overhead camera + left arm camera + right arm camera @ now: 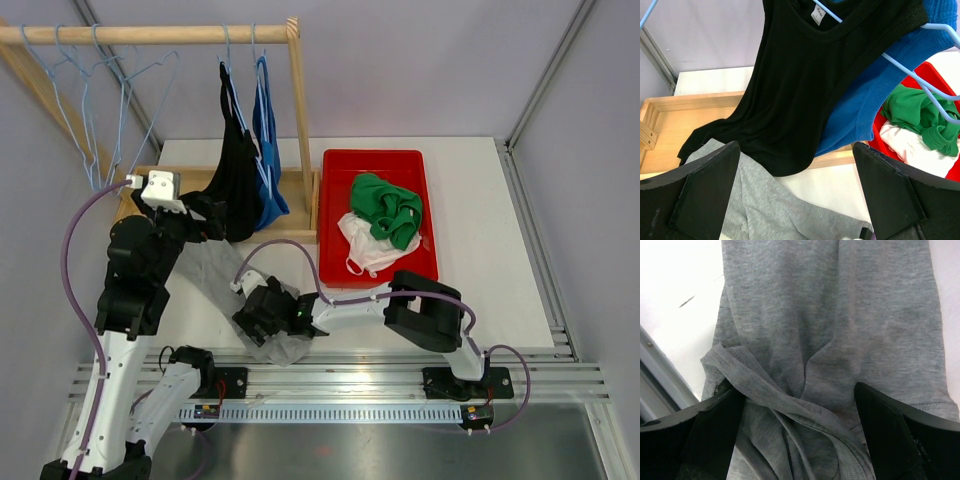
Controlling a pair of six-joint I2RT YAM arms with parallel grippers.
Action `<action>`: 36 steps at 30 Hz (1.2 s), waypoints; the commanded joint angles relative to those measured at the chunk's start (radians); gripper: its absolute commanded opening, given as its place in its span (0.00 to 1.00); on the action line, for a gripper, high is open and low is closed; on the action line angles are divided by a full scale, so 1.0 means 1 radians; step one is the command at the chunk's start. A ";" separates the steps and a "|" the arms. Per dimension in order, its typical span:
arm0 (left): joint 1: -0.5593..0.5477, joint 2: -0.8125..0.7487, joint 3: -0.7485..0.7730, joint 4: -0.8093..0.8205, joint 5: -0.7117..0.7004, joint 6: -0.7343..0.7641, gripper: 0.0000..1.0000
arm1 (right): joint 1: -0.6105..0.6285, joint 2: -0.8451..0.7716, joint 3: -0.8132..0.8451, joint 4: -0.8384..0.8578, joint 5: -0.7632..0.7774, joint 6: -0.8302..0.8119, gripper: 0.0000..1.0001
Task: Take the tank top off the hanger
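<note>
A black tank top (238,170) and a blue tank top (268,150) hang on light-blue wire hangers from the wooden rail (150,34). A grey tank top (215,270) lies flat on the table, off any hanger. My left gripper (215,218) is open and empty just in front of the black top's hem; the left wrist view shows the black top (795,85), the blue top (865,100) and the grey top (770,205). My right gripper (262,315) is open, its jaws low over the bunched strap end of the grey top (830,315).
Several empty wire hangers (100,90) hang at the rail's left. The rack's wooden base (300,190) and post stand behind the left gripper. A red tray (380,160) at the right holds a green garment (388,208) and a white one (368,250).
</note>
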 commanded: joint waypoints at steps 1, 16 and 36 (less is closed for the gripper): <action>-0.005 -0.014 0.010 0.035 -0.003 -0.002 0.99 | 0.024 0.059 0.025 -0.113 0.067 0.011 0.96; -0.005 -0.033 0.001 0.041 -0.022 0.003 0.99 | 0.024 -0.024 -0.090 -0.169 0.144 0.111 0.00; -0.005 -0.020 -0.003 0.044 -0.023 -0.002 0.99 | 0.000 -0.797 -0.127 -0.819 0.610 0.229 0.00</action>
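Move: The grey tank top lies on the table right under the open right fingers, its gathered edge between them and its middle about 3 cm ahead, 2 cm left and 2 cm below. The red tray's middle is some 25 cm ahead and 29 cm right of this hand at about its height; the white top inside is about 19 cm ahead and 28 cm right. For the idle left hand, the grey top's middle lies about 5 cm back, 2 cm right and 34 cm below. Closing from wide open, the right fingers pinch a bunched fold of the grey tank top at the table, then pull it rightward towards the red tray, low over the table at first and rising only later. In all the hand goes about 21 cm right and 15 cm up, turning some 25 degrees clockwise while keeping its grip. ##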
